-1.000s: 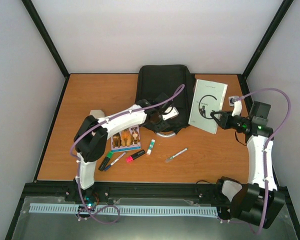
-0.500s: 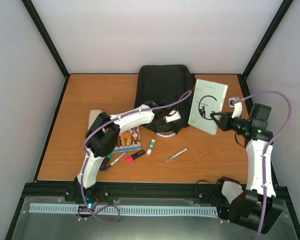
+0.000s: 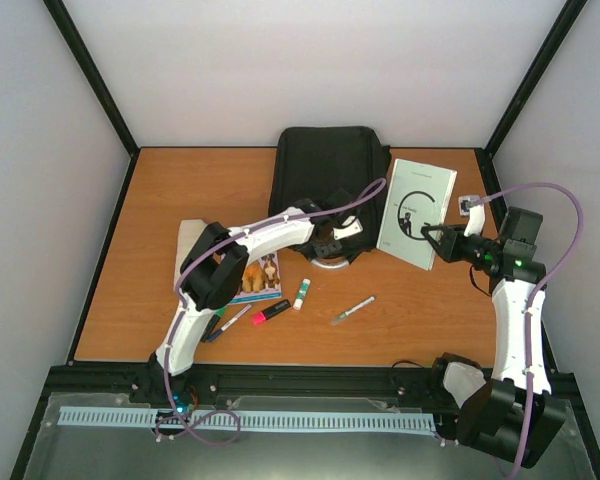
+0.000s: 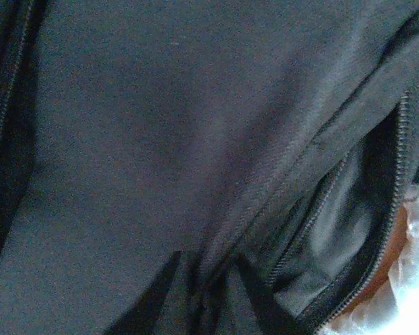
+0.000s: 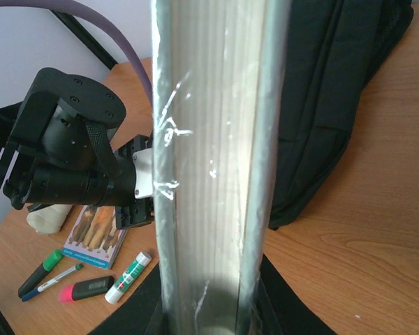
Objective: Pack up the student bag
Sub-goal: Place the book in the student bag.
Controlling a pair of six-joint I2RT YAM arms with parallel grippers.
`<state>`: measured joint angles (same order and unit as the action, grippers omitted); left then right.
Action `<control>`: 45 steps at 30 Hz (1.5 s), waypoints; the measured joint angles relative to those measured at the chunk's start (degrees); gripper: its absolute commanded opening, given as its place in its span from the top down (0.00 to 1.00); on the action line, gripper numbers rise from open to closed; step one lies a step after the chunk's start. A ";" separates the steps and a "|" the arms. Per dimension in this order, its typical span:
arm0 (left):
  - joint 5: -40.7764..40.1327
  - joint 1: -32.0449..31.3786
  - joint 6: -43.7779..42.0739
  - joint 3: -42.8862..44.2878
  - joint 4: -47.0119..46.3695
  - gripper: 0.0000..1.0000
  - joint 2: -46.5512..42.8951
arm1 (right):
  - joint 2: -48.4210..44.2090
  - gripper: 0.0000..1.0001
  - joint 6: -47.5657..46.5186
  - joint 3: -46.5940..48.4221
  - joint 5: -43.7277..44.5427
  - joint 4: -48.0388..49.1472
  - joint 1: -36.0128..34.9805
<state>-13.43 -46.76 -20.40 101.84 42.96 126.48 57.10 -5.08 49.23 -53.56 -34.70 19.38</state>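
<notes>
The student bag [image 3: 325, 175], a large black backpack, lies at the back middle of the table. My left gripper [image 3: 325, 246] is at its near end. In the left wrist view black fabric [image 4: 160, 125] fills the frame, an open zip [image 4: 356, 230] gapes at the right, and my left gripper [image 4: 209, 296] is shut on a raised fold of the bag's fabric. My right gripper [image 3: 430, 238] is shut on a white and green book [image 3: 417, 208], held on edge beside the bag. The right wrist view shows that book's [image 5: 209, 160] page edge between my right gripper's [image 5: 209, 310] jaws.
On the table near the left arm lie a small picture book [image 3: 255, 277], a glue stick [image 3: 302, 292], a pink highlighter [image 3: 270, 312], a green marker [image 3: 212, 325] and a pen [image 3: 352, 310]. A white packet [image 3: 188, 235] lies left.
My left arm has reached further in to the bag's near end and its jaws have closed on the fabric. The right arm and its book have stayed still.
</notes>
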 measured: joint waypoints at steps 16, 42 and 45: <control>-1.18 0.31 3.87 1.46 -2.69 0.99 -6.99 | 2.73 0.97 8.79 2.71 0.44 -3.91 0.92; -2.84 0.70 17.38 10.43 -4.74 0.99 -10.38 | 11.32 0.97 8.35 8.44 -10.32 -31.52 -3.04; -2.58 0.70 19.04 10.40 -4.72 0.99 -10.16 | 10.82 0.97 8.61 7.04 -10.14 -33.46 -4.11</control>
<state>-16.01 -46.06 -1.37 112.25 38.24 116.31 67.92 3.53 56.27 -63.70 -68.16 15.27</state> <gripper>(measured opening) 0.036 0.216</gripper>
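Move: The near edge of the bag's mouth flap lies right at the left hand, just inside its half-closed fingers. From the left hand, the bag handle is about 3 cm nearer the base and 1 cm left, the glue stick some 9 cm back and 6 cm left, and the dog booklet 18 cm left, 3 cm back. The right hand holds the book by its edge; from the right hand the mouth edge is roughly 17 cm left, 6 cm ahead and 19 cm below. The flap edge of the student bag is pinched as the left fingers finish closing, then hauled up about 18 cm with a slight reach forward and to the right, the wrist swinging some 30 degrees so the fingertips aim more to the right. The book, still gripped by the right hand, is drawn back and left about 5 cm each towards the handle end, sinking slightly while the wrist tips well down and rolls its left side up. ##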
